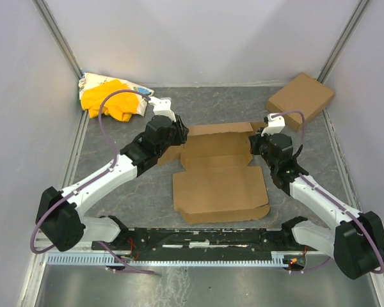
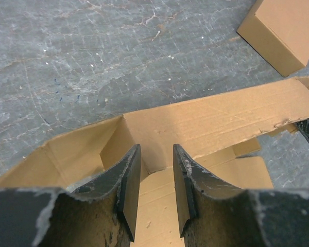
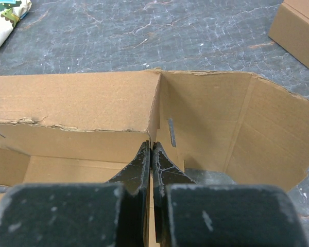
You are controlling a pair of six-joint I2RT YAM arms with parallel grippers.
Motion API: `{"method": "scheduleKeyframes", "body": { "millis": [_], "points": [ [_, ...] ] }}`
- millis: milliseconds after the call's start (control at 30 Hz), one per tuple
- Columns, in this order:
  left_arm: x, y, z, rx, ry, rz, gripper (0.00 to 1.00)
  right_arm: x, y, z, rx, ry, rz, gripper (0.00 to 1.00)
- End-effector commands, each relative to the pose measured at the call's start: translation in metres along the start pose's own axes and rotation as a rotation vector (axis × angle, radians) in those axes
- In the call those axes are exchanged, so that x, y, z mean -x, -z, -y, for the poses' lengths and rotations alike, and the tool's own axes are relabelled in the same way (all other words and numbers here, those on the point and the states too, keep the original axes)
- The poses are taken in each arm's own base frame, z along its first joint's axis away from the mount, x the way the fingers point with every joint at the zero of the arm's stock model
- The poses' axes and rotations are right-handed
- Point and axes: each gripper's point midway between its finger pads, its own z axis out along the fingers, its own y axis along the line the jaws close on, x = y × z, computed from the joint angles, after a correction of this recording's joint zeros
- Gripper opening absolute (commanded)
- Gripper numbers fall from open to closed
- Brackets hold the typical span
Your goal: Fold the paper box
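Observation:
The paper box (image 1: pixel 221 192) lies partly folded in the middle of the table, its flat lid panel toward the arms and its back wall (image 2: pixel 216 121) raised. My left gripper (image 1: pixel 179 135) is at the box's left end. It stands open (image 2: pixel 155 157) over the box floor, with nothing between its fingers (image 2: pixel 127 177). My right gripper (image 1: pixel 256 146) is at the right end. It is shut (image 3: pixel 152 145), tips against the corner where the folded back wall (image 3: pixel 72 103) meets the standing side flap (image 3: pixel 216 121).
A second brown cardboard box (image 1: pixel 301 97) sits at the back right, also seen as a box (image 2: pixel 286 31) in the left wrist view. A yellow-and-white cloth bundle (image 1: pixel 112 96) lies at the back left. Grey walls close in the table on three sides.

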Motion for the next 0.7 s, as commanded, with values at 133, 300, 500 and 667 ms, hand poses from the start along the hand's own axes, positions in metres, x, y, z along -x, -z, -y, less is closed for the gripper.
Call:
{"method": "scheduleKeyframes", "body": {
  "millis": [133, 300, 500, 667],
  "points": [
    [0.018, 0.000, 0.026, -0.103, 0.093, 0.055, 0.38, -0.003, -0.006, 0.001, -0.001, -0.005, 0.037, 0.04],
    [0.035, 0.010, 0.045, -0.205, -0.030, 0.077, 0.44, -0.005, -0.006, 0.005, -0.020, -0.009, 0.040, 0.03],
    [0.045, 0.023, 0.070, -0.338, -0.327, 0.097, 0.56, 0.005, -0.005, 0.003, -0.024, -0.011, 0.037, 0.03],
    [0.022, 0.025, 0.078, -0.385, -0.654, 0.098, 0.62, 0.012, -0.004, -0.001, -0.014, 0.001, 0.018, 0.03]
  ]
}}
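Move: The raised far panel's top flap is already bent over towards the base. Its middle lies about 10 cm right of the left gripper, 1 cm farther out and some 3 cm lower. The left wing stands roughly 3 cm left, 4 cm back and 8 cm below that gripper; the flat near panel lies 13 cm right, 16 cm back and 18 cm down. From the right gripper, pinching just under the flap's right corner, the flap's middle is 10 cm left, 3 cm ahead and 2 cm up. Keep the right gripper shut on the flap's right corner and hold it practically still. Bring the left gripper right from the flap's left end towards its middle, slowly at first, then lift clear above the flap, about 5 cm across and 4 cm up; late on, swing it some 20 degrees clockwise, tip the fingers up and open them wider. ##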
